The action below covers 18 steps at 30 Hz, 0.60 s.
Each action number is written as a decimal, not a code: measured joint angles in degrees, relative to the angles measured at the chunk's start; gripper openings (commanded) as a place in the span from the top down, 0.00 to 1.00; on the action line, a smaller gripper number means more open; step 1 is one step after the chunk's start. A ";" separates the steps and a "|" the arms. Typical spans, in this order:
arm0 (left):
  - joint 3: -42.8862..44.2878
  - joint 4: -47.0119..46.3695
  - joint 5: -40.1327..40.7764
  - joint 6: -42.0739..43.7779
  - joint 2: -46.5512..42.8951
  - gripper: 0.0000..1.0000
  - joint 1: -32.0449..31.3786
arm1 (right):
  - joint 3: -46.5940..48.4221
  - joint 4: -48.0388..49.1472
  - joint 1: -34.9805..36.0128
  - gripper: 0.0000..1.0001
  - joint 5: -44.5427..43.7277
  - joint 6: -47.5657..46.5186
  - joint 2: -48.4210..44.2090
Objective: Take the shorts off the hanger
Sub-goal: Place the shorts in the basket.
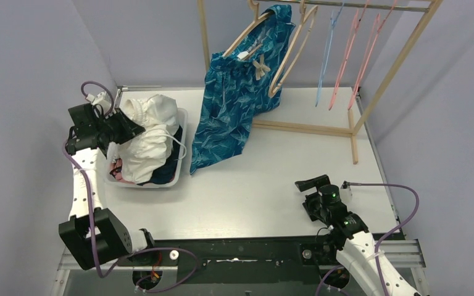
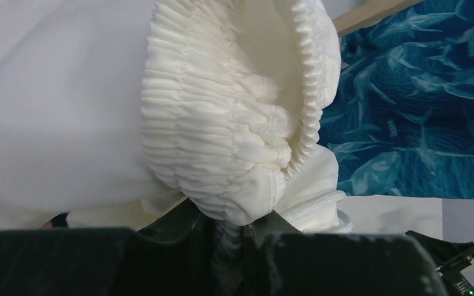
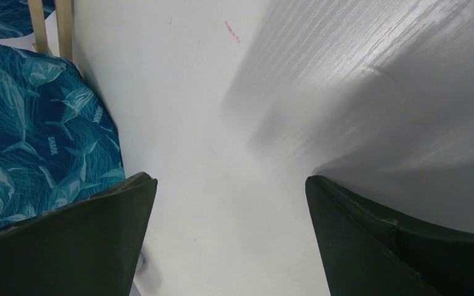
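White shorts (image 1: 151, 126) with a gathered elastic waistband (image 2: 222, 123) lie heaped on top of a basket (image 1: 182, 168) at the left. My left gripper (image 1: 131, 127) (image 2: 231, 246) is shut on a pinch of that waistband, just above the pile. Blue patterned shorts (image 1: 234, 105) (image 2: 419, 111) (image 3: 31, 135) hang from a wooden hanger (image 1: 247, 31) on the rack, their lower hem resting on the table. Near the table's front right, my right gripper (image 1: 315, 190) (image 3: 231, 234) stands open over bare table, holding nothing.
The basket also holds pink (image 1: 116, 170) and navy (image 1: 168, 168) fabric under the white shorts. A wooden rack (image 1: 395, 68) stands at the back with a bare wooden hanger (image 1: 293, 52), a light blue one (image 1: 327, 61) and pink ones (image 1: 353, 55). Walls close in on both sides.
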State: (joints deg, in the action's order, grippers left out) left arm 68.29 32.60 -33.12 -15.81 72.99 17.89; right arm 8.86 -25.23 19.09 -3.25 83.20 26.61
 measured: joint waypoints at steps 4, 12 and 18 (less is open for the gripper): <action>-6.45 -5.25 -2.19 -2.89 2.93 1.00 6.29 | -0.02 0.09 0.00 0.01 0.02 0.00 0.04; -5.44 -6.08 10.32 -0.61 11.65 1.00 1.20 | -0.02 2.51 0.00 0.01 0.09 -0.02 2.34; -4.92 -5.62 20.68 2.64 18.03 1.00 -7.08 | -0.02 4.94 0.00 0.01 0.66 -0.04 4.46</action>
State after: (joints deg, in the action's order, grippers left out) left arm 63.37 26.98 -12.45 -13.17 91.02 10.81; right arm 8.84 -20.29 19.09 -2.59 83.15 31.07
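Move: The basket that the held white shorts are going into has its middle some 20 cm below the left hand, about 4 cm farther out and 3 cm to its left. The navy shorts piled in it lie roughly 18 cm below the hand, 2 cm ahead and 4 cm to the right. The blue shorts still hang some 25 cm to the hand's right, 12 cm farther out, at about its height. From the right hand the basket is around 60 cm left and 20 cm ahead, about level with it. The white shorts, still pinched by their waistband, are lowered fast onto the pile in the basket by the left hand, about 15 cm down. On the way the hand swings some 5 cm left, then comes most of the way back right while edging a little forward. The wrist tips some 20 degrees farther down; the fingers keep their hold. ##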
